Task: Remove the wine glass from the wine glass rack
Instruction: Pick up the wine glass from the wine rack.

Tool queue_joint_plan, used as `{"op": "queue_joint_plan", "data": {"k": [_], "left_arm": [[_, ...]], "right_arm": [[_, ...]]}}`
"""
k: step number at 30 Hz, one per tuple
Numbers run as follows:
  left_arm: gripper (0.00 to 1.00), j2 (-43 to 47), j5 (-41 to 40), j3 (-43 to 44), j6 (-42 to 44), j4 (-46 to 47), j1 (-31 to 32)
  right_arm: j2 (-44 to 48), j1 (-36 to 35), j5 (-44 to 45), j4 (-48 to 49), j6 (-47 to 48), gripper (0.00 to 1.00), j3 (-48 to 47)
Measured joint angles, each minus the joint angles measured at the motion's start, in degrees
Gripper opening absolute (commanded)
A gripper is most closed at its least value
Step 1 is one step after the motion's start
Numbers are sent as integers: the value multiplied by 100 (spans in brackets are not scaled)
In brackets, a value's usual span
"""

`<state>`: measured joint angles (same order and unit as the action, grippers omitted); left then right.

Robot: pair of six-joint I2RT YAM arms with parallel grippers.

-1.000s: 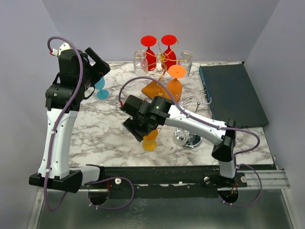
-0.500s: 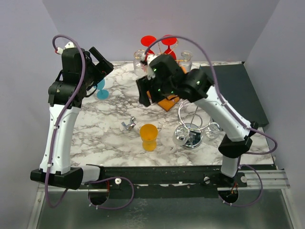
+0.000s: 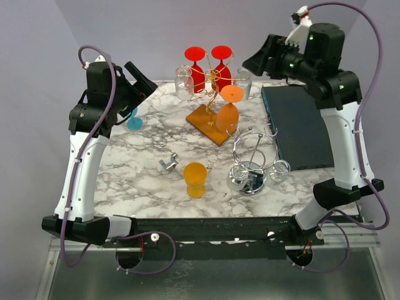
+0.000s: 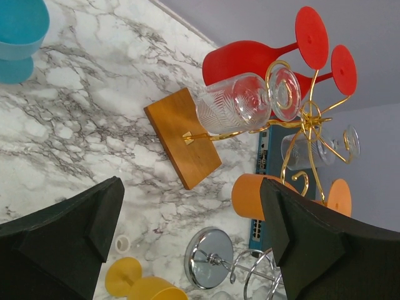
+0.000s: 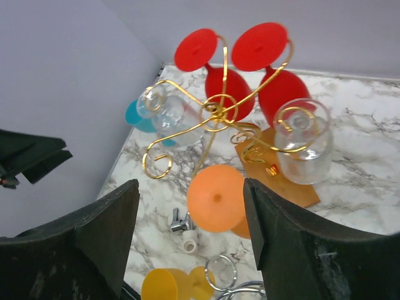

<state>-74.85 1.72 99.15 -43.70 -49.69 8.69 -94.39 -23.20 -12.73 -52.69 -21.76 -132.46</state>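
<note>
The gold wire wine glass rack stands on a wooden base at the back of the table. Several glasses hang from it upside down: two red, two clear and one orange wine glass. A yellow wine glass stands upright on the marble, free of both arms. My right gripper hangs open high above the back right, looking down on the rack and the orange glass's foot. My left gripper is open at the left, facing the rack.
A blue glass stands under the left arm. A chrome wire stand with a small clear glass sits front right, and a dark teal box lies along the right. A small metal part lies near the yellow glass.
My right arm has left the yellow glass standing on the table and swung up to the back right, its jaws wider. The left arm has shifted only slightly.
</note>
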Motion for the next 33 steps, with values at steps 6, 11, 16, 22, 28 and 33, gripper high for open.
{"op": "queue_joint_plan", "data": {"k": [6,11,16,22,28,33], "left_arm": [[99,-48,334,-256,-138,166,0],[99,-59,507,-365,-203,302,0],[99,-59,636,-498,-267,428,0],[99,-59,715,-586,-321,555,0],[99,-59,796,-651,-374,632,0],[99,-59,807,-719,-387,688,0]], "right_arm": [[138,1292,-1547,745,-492,72,1058],[208,1617,-2369,1172,-868,69,2111],[308,1784,-2839,1565,-1228,63,2721],[505,1829,-3314,2177,-1628,56,3346],[634,1827,-3560,2579,-1961,51,3950],[640,1797,-3650,2826,-2201,47,4157]]}}
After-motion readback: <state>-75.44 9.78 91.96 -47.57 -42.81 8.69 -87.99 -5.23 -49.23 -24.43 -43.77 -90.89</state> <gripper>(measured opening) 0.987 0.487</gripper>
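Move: The orange glass hangs upside down below my right hand: its middle is roughly 20 cm down, 4 cm ahead and 3 cm to the left, its foot disc uppermost. On the same gold rack, the nearest clear glass hangs about 7 cm beyond it and 4 cm to its right, the nearer red glass some 13 cm beyond and 3 cm to its left. From my left hand the orange glass lies about 28 cm right, 3 cm ahead and 12 cm below. I swing my right hand forward and right about 5 cm, then sink it beside the orange glass, some 12 cm down in all, easing slightly back and left as it drops. On the way the wrist turns some 35 degrees, bringing the fingers round to the left and rolling them towards one above the other, while they close partway, still short of the foot disc. My empty left hand drifts about 4 cm right and down, staying open. ##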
